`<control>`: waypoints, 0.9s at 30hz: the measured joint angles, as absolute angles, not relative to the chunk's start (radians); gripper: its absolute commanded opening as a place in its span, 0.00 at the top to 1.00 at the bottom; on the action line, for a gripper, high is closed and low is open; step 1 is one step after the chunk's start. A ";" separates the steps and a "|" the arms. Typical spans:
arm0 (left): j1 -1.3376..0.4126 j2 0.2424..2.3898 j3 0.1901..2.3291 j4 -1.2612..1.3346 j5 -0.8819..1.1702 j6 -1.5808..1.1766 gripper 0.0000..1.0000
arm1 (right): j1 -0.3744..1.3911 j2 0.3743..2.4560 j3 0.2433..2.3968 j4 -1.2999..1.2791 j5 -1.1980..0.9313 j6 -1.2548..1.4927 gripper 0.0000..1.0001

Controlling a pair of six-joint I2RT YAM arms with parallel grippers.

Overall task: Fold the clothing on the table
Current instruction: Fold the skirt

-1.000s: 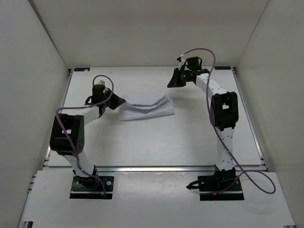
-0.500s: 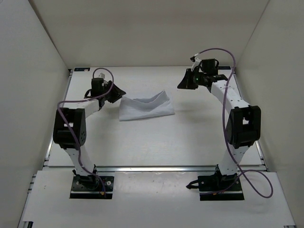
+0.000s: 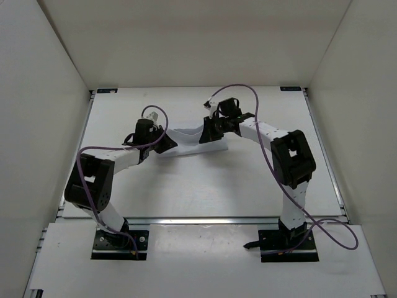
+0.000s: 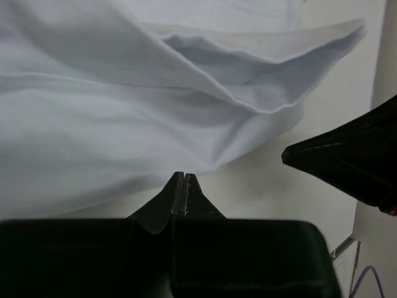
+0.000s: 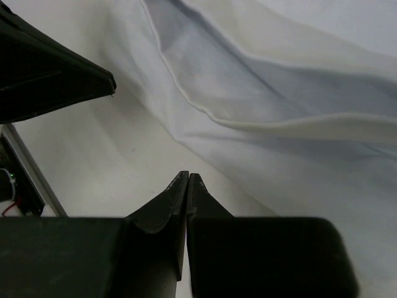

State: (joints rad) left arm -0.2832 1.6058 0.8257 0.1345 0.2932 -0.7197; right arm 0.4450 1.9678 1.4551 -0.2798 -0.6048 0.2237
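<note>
The white clothing lies wrinkled on the table, between my two grippers. My left gripper is over its front edge, well in from the left corner. In the left wrist view the jaws are shut, their tip at the near hem of the clothing, and I see no fabric between them. My right gripper is near the front edge, just right of the clothing's middle. In the right wrist view its shut tip sits over bare table just short of the clothing's edge. Each wrist view shows the other gripper's black tip.
White walls close in the table on the left, back and right. Black corner brackets mark the far corners. Purple cables loop above both wrists. A metal rail runs along the near edge by the arm bases.
Both arms have swung inward to the clothing: the right from the back right to just right of its middle, near the front edge, the left from beside its left edge to its front edge, in from the corner. The clothing looks unmoved.
</note>
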 measured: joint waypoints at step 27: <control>-0.215 1.971 1.135 0.118 0.253 -0.702 0.99 | 0.291 2.324 1.794 -0.286 -0.560 0.224 1.00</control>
State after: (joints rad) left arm -0.2150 1.9705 1.1351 0.1181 0.2531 -0.7025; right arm 0.2909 2.3238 1.7939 -0.2855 -0.5602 0.2245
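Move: The skirt's upper-layer edge lies about 9 cm ahead of the left hand, 4 cm to its right and 5 cm below. From the right hand it is some 9 cm ahead, 6 cm left and 6 cm below. The skirt's near edge runs about 2 cm behind both hands, its middle 6 cm right of the left hand and 3 cm left of the right one. Shut-fingered, both hands sweep about 10 cm forward and down over the skirt, the right also veering right. ##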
